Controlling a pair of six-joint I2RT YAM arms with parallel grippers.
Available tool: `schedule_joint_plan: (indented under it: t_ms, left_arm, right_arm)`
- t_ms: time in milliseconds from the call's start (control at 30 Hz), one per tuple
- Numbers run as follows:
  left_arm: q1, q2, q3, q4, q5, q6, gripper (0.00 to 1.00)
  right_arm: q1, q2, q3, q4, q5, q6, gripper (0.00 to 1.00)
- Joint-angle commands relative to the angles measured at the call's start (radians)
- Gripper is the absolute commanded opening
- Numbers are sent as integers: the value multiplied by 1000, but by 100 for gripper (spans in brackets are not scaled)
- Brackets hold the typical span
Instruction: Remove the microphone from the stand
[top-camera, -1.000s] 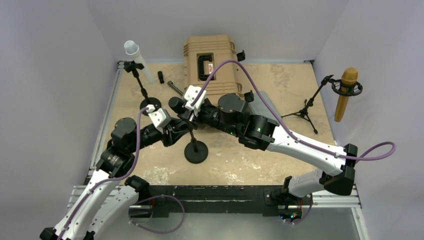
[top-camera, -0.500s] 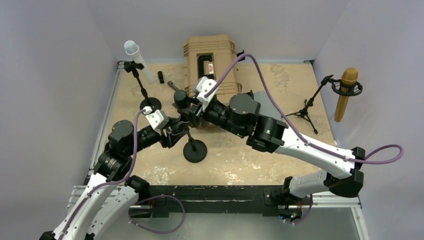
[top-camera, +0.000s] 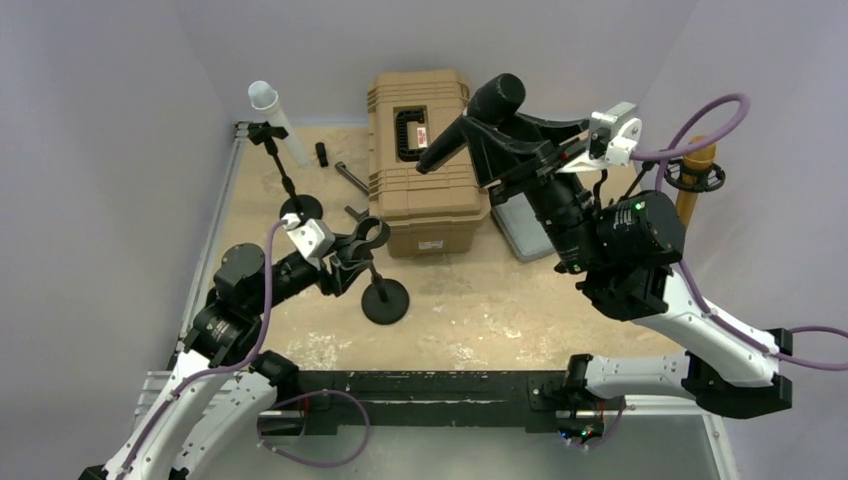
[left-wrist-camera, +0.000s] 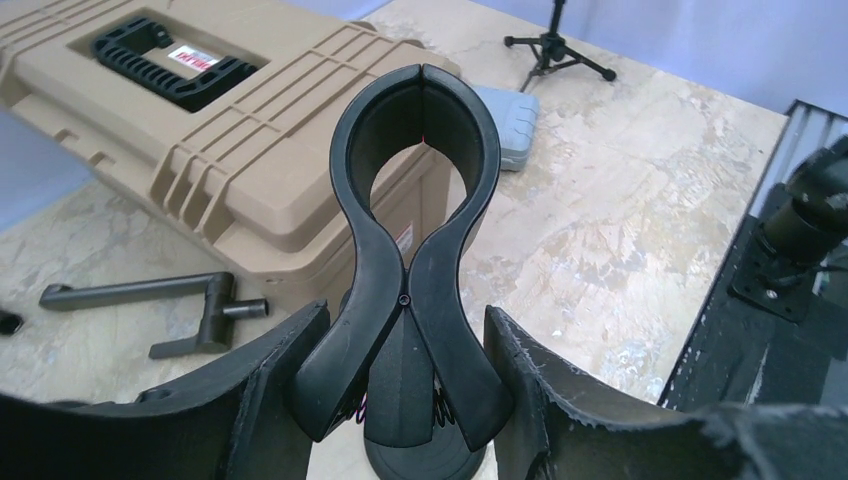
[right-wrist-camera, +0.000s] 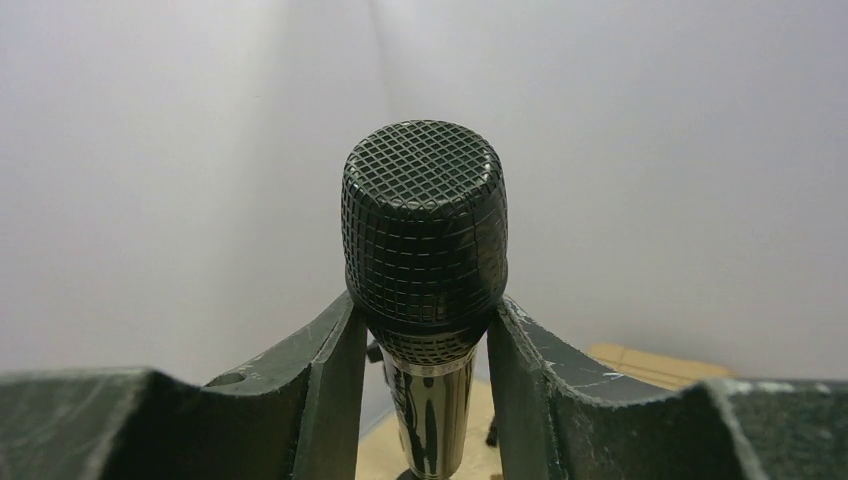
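The black microphone (top-camera: 497, 98) is off the stand, held high above the tan case, its mesh head up and to the right. My right gripper (top-camera: 503, 128) is shut on it just below the head; in the right wrist view the microphone (right-wrist-camera: 424, 230) stands between my fingers (right-wrist-camera: 330, 370), with the gripper (right-wrist-camera: 425, 345) closed round it. The black stand (top-camera: 385, 300) rests on its round base at the front left, its clip (top-camera: 368, 235) empty and closed. My left gripper (top-camera: 347, 262) is shut on the clip's levers; the left wrist view shows the gripper (left-wrist-camera: 400, 350) round the clip (left-wrist-camera: 415, 120).
A tan hard case (top-camera: 420, 180) lies at the middle back, with a grey box (top-camera: 520, 235) to its right. A white tube on a small stand (top-camera: 272, 115) is at the back left. A gold microphone on a tripod (top-camera: 692, 185) is at the right. A black L-shaped bar (left-wrist-camera: 150, 300) lies left of the case.
My right arm has pulled the microphone out of the clip and swung it up and to the right, over the case. My left gripper has stayed on the stand's clip.
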Motion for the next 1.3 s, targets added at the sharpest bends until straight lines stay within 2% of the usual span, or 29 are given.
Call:
schedule_joint_plan:
  t_ms: [0, 167, 267, 467, 567, 633, 833, 933, 1267]
  left_arm:
    - [5, -24, 19, -67, -177, -1, 0]
    - [5, -74, 23, -99, -476, -62, 0]
    - [5, -93, 32, -122, -612, -82, 0]
    - [5, -94, 57, -174, -879, -154, 0]
    - [6, -74, 62, -203, -1014, -188, 0]
    - [6, -57, 79, -235, -1080, -219, 0]
    - [6, -56, 81, -250, -1119, -250, 0]
    - [7, -55, 80, -247, -1114, -243, 0]
    - [7, -61, 87, -258, -1103, -251, 0]
  right_arm:
    - [-2, 2, 3, -28, 137, -58, 0]
    - [-2, -4, -101, -303, 175, -103, 0]
    - [1, -35, -197, -449, 56, -90, 0]
    - [1, -107, -372, -484, -138, -99, 0]
    - [4, -29, -398, -527, -123, -142, 0]
    - [8, 55, -407, -552, -55, -174, 0]
    - [9, 346, -419, -507, 132, -266, 0]
    - [9, 488, -355, -550, 166, -276, 0]
    - [21, 778, -247, -512, 236, -333, 0]
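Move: The right hand holds the microphone high up; the clear tabletop before the case's near side lies about 7 cm ahead, 8 cm left and 56 cm below. The case is some 20 cm ahead, 4 cm left; the grey pouch 11 cm ahead, 14 cm right, both far below. The left hand grips the emptied stand; free space for it lies about 4 cm ahead and 17 cm left, with the rear stand's base roughly 12 cm ahead, 13 cm left. Right hand lowers the gripped microphone about 50 cm before the case; left swings the stand 17 cm left. ##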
